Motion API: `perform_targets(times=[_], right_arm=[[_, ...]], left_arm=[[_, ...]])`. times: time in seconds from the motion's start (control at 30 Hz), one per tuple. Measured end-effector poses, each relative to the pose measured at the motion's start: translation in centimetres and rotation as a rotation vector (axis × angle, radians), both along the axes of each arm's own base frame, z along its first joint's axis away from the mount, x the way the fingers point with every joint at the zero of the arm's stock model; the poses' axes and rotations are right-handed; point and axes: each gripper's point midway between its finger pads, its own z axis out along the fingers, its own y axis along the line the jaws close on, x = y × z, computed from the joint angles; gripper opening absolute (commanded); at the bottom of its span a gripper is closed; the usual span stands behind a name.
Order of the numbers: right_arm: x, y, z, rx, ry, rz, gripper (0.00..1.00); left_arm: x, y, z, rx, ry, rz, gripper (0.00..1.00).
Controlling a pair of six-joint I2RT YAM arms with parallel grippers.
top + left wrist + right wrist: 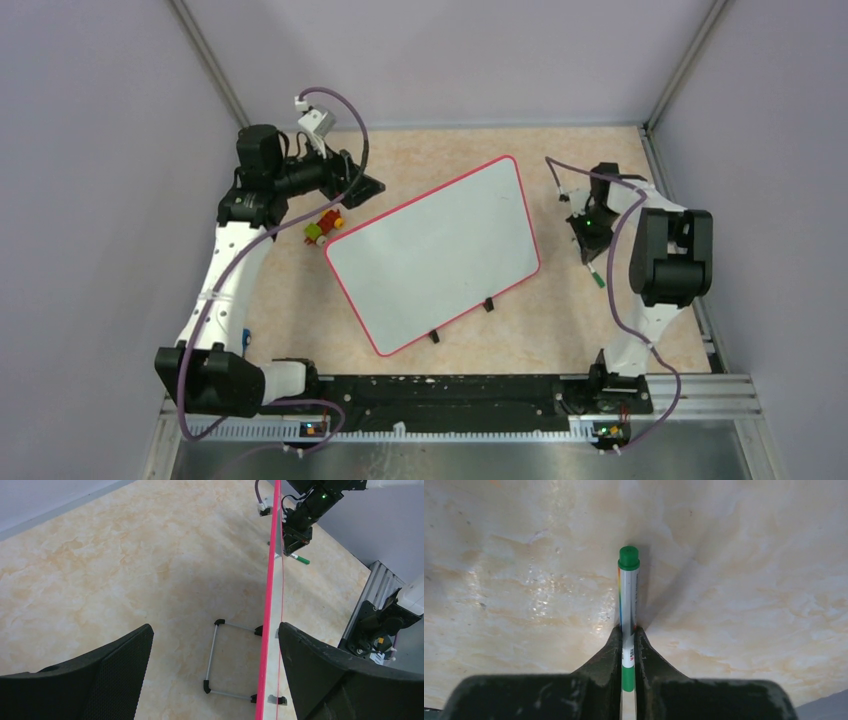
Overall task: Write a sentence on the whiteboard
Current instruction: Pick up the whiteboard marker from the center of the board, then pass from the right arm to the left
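The whiteboard [435, 250], white with a thin red rim, stands tilted on black feet mid-table; no sentence shows on its face. In the left wrist view I see it edge-on as a red line [270, 605]. My left gripper [365, 185] hovers open by the board's far left corner, and its jaws [215, 630] straddle the rim with nothing between them touched. To the right of the board, my right gripper [588, 235] is shut on a green-capped marker [628, 595], whose barrel is pinched between the fingers [614, 645] and whose cap sticks out sideways. The same marker [300, 558] shows below the right gripper [295, 540].
A small red, yellow and green toy [323, 228] lies just left of the board. A wire stand [220, 655] props the board from behind. Grey enclosure walls close three sides, and a metal rail [700, 395] runs along the near edge.
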Motion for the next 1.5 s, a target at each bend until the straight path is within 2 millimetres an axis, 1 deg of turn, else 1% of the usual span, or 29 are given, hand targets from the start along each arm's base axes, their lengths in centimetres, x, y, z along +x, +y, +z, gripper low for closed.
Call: perform_targets(times=[0.1, 0.17, 0.23, 0.27, 0.3, 0.33, 0.37, 0.4, 0.47, 0.57, 0.6, 0.63, 0.7, 0.77, 0.83, 0.87, 0.9, 0.97, 1.07, 1.17, 1.3, 1.37, 1.43, 1.5], right_arm=[[0.4, 0.9, 0.2, 0.049, -0.014, -0.013, 0.00], [1.1, 1.5, 0.9, 0.097, -0.040, -0.025, 0.00], [2.2, 2.2, 2.4, 0.148, -0.088, -0.033, 0.00], [2.9, 2.6, 3.6, 0.174, -0.129, -0.037, 0.00], [3.7, 3.0, 5.1, 0.201, -0.173, -0.040, 0.00], [4.5, 3.4, 6.9, 0.232, -0.227, -0.042, 0.00], [5.5, 3.9, 9.3, 0.269, -0.295, -0.041, 0.00], [6.0, 4.3, 11.1, 0.297, -0.345, -0.039, 0.00], [6.8, 5.5, 15.9, 0.375, -0.467, -0.028, 0.00], [6.4, 7.7, 22.2, 0.502, -0.603, -0.009, 0.00], [6.2, 8.5, 24.3, 0.552, -0.647, -0.001, 0.00], [5.9, 9.3, 25.9, 0.595, -0.682, 0.006, 0.00], [5.2, 10.8, 28.3, 0.659, -0.726, 0.016, 0.00], [4.7, 12.2, 29.8, 0.704, -0.748, 0.020, 0.00], [4.1, 14.1, 31.1, 0.759, -0.752, 0.027, 0.00], [3.9, 15.3, 31.7, 0.795, -0.752, 0.028, 0.00], [3.7, 16.0, 32.3, 0.822, -0.753, 0.026, 0.00], [3.4, 17.4, 33.2, 0.886, -0.759, 0.018, 0.00], [2.9, 18.6, 34.4, 0.977, -0.769, -0.013, 0.00], [2.5, 19.7, 35.9, 1.069, -0.763, -0.045, 0.00], [2.0, 21.2, 37.0, 1.137, -0.739, -0.051, 0.00], [1.6, 22.1, 37.5, 1.169, -0.723, -0.052, 0.00], [1.3, 22.9, 37.7, 1.194, -0.707, -0.048, 0.00], [1.0, 23.5, 37.7, 1.209, -0.690, -0.045, 0.00]], left_arm=[[0.5, 0.1, -0.3, 0.005, 0.017, 0.012, 0.99], [0.7, 0.2, -0.4, 0.008, 0.021, 0.021, 0.99], [0.7, 0.2, -0.3, 0.010, 0.022, 0.025, 0.99], [0.7, 0.2, 0.0, 0.009, 0.021, 0.023, 0.99], [0.7, 0.2, 0.3, 0.007, 0.016, 0.019, 0.99], [0.7, 0.0, 0.8, 0.003, 0.009, 0.009, 0.99], [0.7, -0.1, 1.3, -0.002, 0.000, -0.001, 0.99], [0.7, -0.3, 1.9, -0.009, -0.009, -0.017, 0.99], [0.5, -0.8, 3.0, -0.024, -0.027, -0.054, 0.99], [-0.2, -2.1, 4.2, -0.044, -0.044, -0.117, 0.99], [-0.7, -2.9, 4.4, -0.047, -0.048, -0.144, 0.99], [-1.2, -3.8, 4.5, -0.047, -0.051, -0.169, 0.99], [-2.5, -6.2, 4.5, -0.040, -0.058, -0.230, 0.99], [-3.8, -8.4, 4.3, -0.031, -0.065, -0.289, 0.99], [-5.3, -10.8, 4.2, -0.024, -0.076, -0.347, 0.99], [-5.7, -11.6, 4.2, -0.022, -0.082, -0.367, 0.98], [-6.1, -12.5, 4.1, -0.021, -0.086, -0.384, 0.97], [-5.9, -13.6, 3.9, -0.019, -0.093, -0.391, 0.94], [-5.0, -15.1, 3.4, -0.026, -0.089, -0.389, 0.89], [-4.3, -16.5, 2.4, -0.039, -0.055, -0.401, 0.86], [-4.5, -18.6, 1.2, -0.051, -0.005, -0.435, 0.82], [-4.7, -19.6, 1.3, -0.058, 0.000, -0.453, 0.80], [-4.9, -20.5, 2.0, -0.074, -0.006, -0.469, 0.77], [-5.1, -21.0, 2.7, -0.094, -0.014, -0.482, 0.74]])
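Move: The marker, already pinched near its middle by the closed right fingers, still lies on the table; the left gripper it is taken to is about 48 cm to the right hand's left and 31 cm higher, roughly level in reach. For the left hand the marker is thus some 48 cm right, 31 cm below and 1 cm nearer the base. From that hand the whiteboard's middle lies about 13 cm right, 6 cm back and 23 cm down; the toy train, 15 cm left, 8 cm ahead and 32 cm below. Up first and then increasingly left, the right hand carries the pinched marker nearly 40 cm high and about 24 cm across to the left gripper, swinging its fingers from straight down to nearly level, pointing left and forward. The left hand rises slightly, draws back and sweeps some 20 cm right to meet it above the board, yawing clockwise; late on, its wide-open fingers begin to close, with no grip on the marker yet. ##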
